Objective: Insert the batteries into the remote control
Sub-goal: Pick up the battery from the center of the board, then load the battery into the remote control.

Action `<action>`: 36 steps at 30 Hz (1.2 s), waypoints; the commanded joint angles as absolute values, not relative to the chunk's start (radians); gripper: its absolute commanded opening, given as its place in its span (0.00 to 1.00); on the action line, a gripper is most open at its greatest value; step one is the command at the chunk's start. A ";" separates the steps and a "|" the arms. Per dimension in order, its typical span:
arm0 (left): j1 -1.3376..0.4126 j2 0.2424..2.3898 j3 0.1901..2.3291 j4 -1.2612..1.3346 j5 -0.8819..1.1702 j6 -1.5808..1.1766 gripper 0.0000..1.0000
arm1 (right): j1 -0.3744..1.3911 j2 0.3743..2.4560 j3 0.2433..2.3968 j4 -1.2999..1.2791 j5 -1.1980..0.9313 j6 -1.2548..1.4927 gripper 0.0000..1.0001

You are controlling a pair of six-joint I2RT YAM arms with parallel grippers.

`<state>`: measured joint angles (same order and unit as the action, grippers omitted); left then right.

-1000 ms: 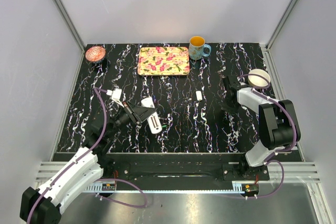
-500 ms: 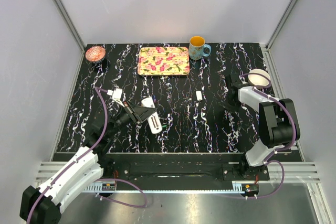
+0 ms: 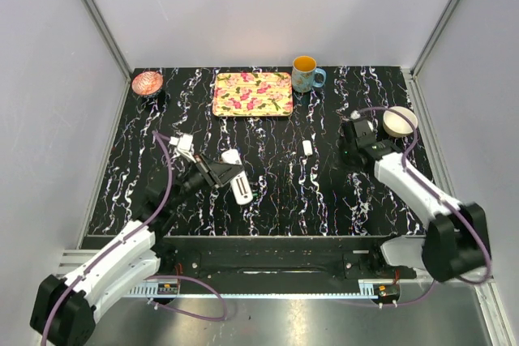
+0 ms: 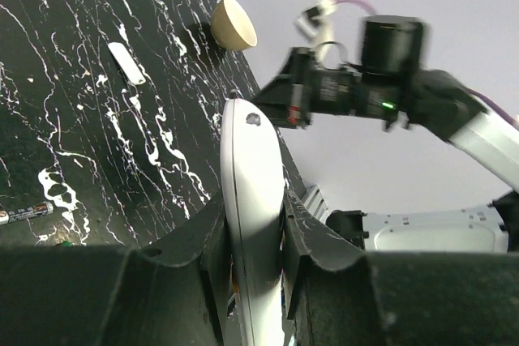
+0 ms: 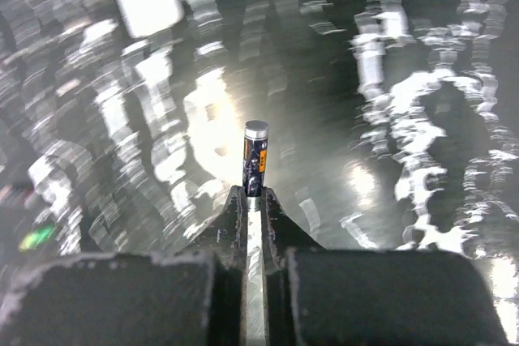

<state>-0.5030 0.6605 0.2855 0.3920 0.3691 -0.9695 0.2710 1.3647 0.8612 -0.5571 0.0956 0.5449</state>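
Note:
The white remote control (image 3: 238, 177) is held off the black marbled table, edge-on, with my left gripper (image 3: 225, 174) shut on it; in the left wrist view the remote control (image 4: 251, 176) stands clamped between both fingers of the left gripper (image 4: 251, 228). My right gripper (image 5: 255, 197) is shut on a slim dark battery (image 5: 255, 158) with orange marks, which sticks out past the fingertips. In the top view the right gripper (image 3: 353, 143) hangs over the right part of the table. Another battery (image 4: 24, 214) lies on the table below the remote.
A small white cover piece (image 3: 307, 147) lies mid-table between the arms. At the back stand a floral tray (image 3: 252, 93), a mug (image 3: 305, 74) and a pink bowl (image 3: 147, 83). A cream bowl (image 3: 399, 121) sits at the right, beside the right arm.
The right gripper has closed on the battery and the right arm has stretched out, lifting it off the table. The left gripper with the remote has shifted slightly.

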 commanded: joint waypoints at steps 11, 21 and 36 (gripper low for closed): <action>-0.505 1.015 0.363 0.907 0.449 -1.126 0.00 | 0.799 1.160 1.301 -0.937 -0.137 0.460 0.00; -0.520 1.295 0.376 1.341 0.541 -1.350 0.00 | 0.951 1.310 1.473 -1.002 -0.144 0.460 0.00; -0.541 1.243 0.370 1.157 0.488 -1.281 0.00 | 0.959 1.525 1.646 -1.051 -0.202 0.449 0.00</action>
<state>-0.5365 1.2686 0.3458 1.1366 0.5079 -1.2984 0.9501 1.4918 1.5715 -1.0222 -0.1677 0.4671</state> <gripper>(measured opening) 0.286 0.038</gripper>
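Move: The right hand already holds its battery low over the table; the remote's open battery compartment, held up by the left hand, lies some 32 cm to its left, 14 cm back and 11 cm higher. From the right hand, the white cover lies about 10 cm left, 7 cm ahead and the green battery about 31 cm left, 9 cm back, both some 6 cm lower. From the left hand, the held battery is roughly 35 cm right, 10 cm ahead and 15 cm below. Keeping the battery pinched, the right hand swings fast to the left, up and back to the remote's compartment, some 30 cm in all and turning about 50 degrees counter-clockwise, then sinks a little and eases forward as it slows on its last way left. The left hand keeps its grip on the remote and brings it about 6 cm right and a little forward to meet the battery, dipping before it rises, while it turns modestly clockwise and rolls its left side down. ##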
